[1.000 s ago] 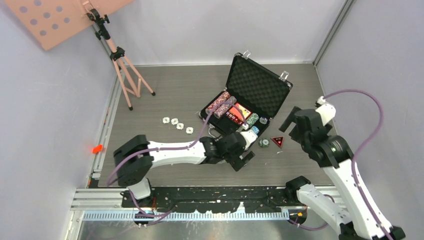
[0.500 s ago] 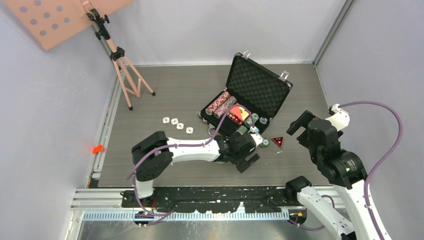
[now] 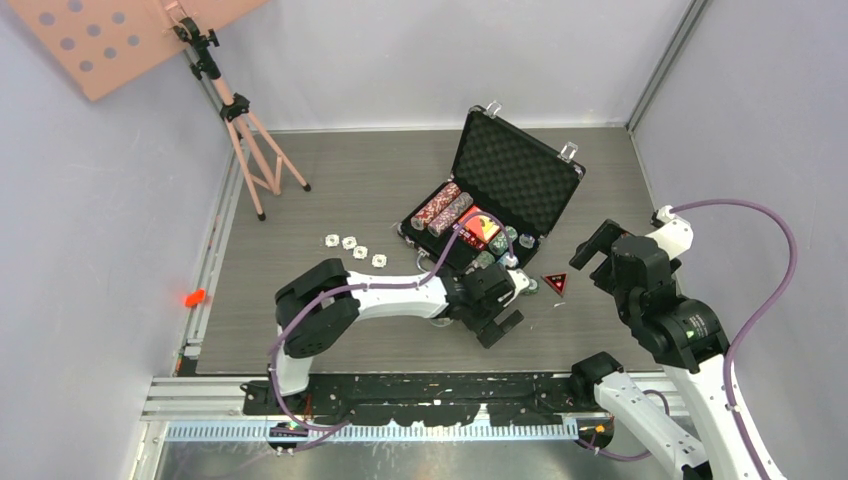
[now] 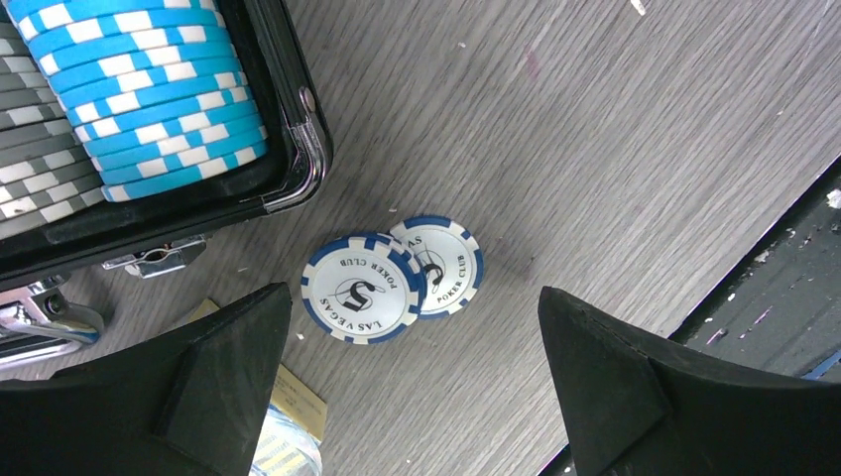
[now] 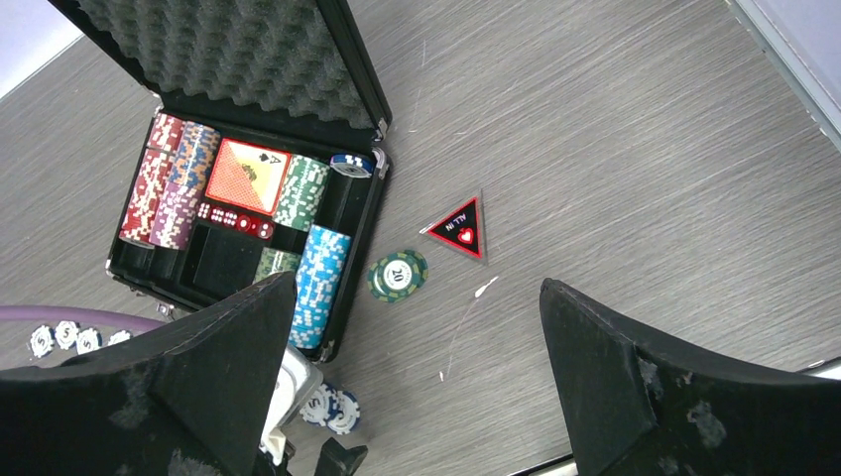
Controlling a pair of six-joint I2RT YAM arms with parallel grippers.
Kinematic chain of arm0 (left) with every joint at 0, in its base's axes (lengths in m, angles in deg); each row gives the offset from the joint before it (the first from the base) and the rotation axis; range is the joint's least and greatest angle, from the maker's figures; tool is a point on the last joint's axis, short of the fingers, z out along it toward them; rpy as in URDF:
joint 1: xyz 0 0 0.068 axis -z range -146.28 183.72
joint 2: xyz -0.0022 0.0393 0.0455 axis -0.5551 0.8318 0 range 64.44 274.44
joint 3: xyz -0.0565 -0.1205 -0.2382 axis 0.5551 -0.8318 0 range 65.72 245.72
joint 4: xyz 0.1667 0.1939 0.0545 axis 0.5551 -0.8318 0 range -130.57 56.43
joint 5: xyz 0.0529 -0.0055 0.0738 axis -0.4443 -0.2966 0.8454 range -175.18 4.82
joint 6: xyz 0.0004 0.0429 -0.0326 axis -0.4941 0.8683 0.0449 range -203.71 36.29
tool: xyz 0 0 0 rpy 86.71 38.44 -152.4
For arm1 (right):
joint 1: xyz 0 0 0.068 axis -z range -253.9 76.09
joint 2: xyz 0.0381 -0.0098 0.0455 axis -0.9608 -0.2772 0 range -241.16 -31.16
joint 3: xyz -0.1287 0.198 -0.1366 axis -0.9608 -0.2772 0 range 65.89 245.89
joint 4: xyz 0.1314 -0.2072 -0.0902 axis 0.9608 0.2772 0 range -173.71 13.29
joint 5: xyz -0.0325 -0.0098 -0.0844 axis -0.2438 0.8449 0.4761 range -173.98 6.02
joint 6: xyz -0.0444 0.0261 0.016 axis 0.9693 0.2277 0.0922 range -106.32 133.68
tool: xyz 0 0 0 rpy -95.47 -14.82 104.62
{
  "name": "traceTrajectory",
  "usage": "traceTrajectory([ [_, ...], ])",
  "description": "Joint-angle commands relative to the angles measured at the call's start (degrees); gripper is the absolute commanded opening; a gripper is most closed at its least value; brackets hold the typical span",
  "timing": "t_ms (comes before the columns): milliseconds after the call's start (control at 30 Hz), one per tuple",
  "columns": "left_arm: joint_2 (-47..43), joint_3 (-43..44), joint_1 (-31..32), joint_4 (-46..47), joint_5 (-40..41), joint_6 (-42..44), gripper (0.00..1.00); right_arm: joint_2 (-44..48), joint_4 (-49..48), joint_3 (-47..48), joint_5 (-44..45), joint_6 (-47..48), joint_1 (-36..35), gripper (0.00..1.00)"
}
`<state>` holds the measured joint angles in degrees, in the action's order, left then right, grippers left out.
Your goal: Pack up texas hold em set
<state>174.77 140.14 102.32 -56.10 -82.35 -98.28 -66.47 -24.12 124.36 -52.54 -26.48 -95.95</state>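
The black briefcase [image 3: 418, 240] lies open with its foam lid [image 3: 518, 172] up. It holds chip rows, a red card deck [image 5: 248, 175] and red dice [image 5: 233, 220]. Just off its near corner [image 4: 309, 159], a small stack of blue-and-white chips [image 4: 365, 290] overlaps another such chip on the table. My left gripper [image 4: 413, 297] hovers open over them, touching nothing. A green chip and a triangular "ALL IN" marker [image 5: 461, 229] lie right of the case. My right gripper [image 5: 417, 285] is open high above them. Several white chips [image 3: 355, 247] lie left of the case.
A pink tripod [image 3: 250, 140] stands at the back left under a pink perforated board [image 3: 120, 35]. A small red object [image 3: 194, 297] sits on the left rail. The black base rail [image 3: 420, 385] runs along the near edge, close to the left gripper [image 3: 497, 310].
My left arm has come down, bringing its gripper over the blue-and-white chips. The right arm has moved only a little. Both grippers stayed open.
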Motion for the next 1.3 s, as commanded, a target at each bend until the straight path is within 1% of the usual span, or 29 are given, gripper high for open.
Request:
traceTrajectory([
  [0, 1.0, 2.6, -0.8, -0.7, -2.6, -0.1, 1.0, -0.7, -2.5, 0.0, -0.1, 0.7, -0.3, 1.0],
  [100, 1.7, 3.6, -0.9, -2.1, -2.6, 0.1, 0.98, -0.6, -2.5, -0.1, -0.2, 0.6, -0.3, 1.0],
  [267, 3.2, 5.5, -0.9, -5.4, -1.9, 0.2, 0.92, -0.5, -2.6, -0.1, -0.3, 0.5, -0.3, 1.0],
  [367, 3.7, 5.7, -0.8, -5.8, -1.4, -0.1, 0.88, -0.5, -2.6, -0.2, -0.4, 0.5, -0.3, 1.0],
  [467, 4.0, 5.8, -0.7, -6.0, -0.7, -0.4, 0.82, -0.4, -2.6, -0.4, -0.6, 0.3, -0.3, 1.0],
  [533, 4.2, 6.0, -0.6, -6.3, 0.4, -0.4, 0.75, -0.4, -2.8, -0.5, -0.8, 0.2, -0.3, 1.0],
  [700, 4.7, 6.8, 0.5, -7.5, 3.5, -0.4, 0.77, -0.3, -2.8, -0.4, -1.0, 0.2, -0.3, 1.0],
  [1000, 5.5, 7.7, 2.0, -8.4, 6.8, -0.7, 0.75, -0.2, -2.9, -0.9, -1.6, -0.3, -0.3, 1.0],
  [1267, 5.5, 8.4, 2.7, -9.2, 8.5, -0.6, 0.61, -0.2, -3.2, -1.3, -1.9, -0.6, -0.3, 1.0],
])
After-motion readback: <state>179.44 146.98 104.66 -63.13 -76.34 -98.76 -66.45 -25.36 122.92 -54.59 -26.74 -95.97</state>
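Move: The small pile of blue-edged white chips lies almost in the open left gripper's grasp, about 1 cm ahead and 2 cm below it. The open case's near corner is roughly 5 cm ahead and 1 cm right; the yellow-and-blue pack is some 10 cm left and 5 cm ahead; the green chip stack is about 10 cm right and 9 cm ahead. From the right hand the pile is some 26 cm left, 3 cm back and 23 cm below. Keep the left gripper low over the blue-edged chips, sinking only about half a centimetre, and roll it some 5 degrees so that its left side rises. Bring the fully open fingers in around the pile, closing them by roughly a third, until the finger nearer the case and pack bears on the taller stack's rim and the other comes up beside the loose chip. ##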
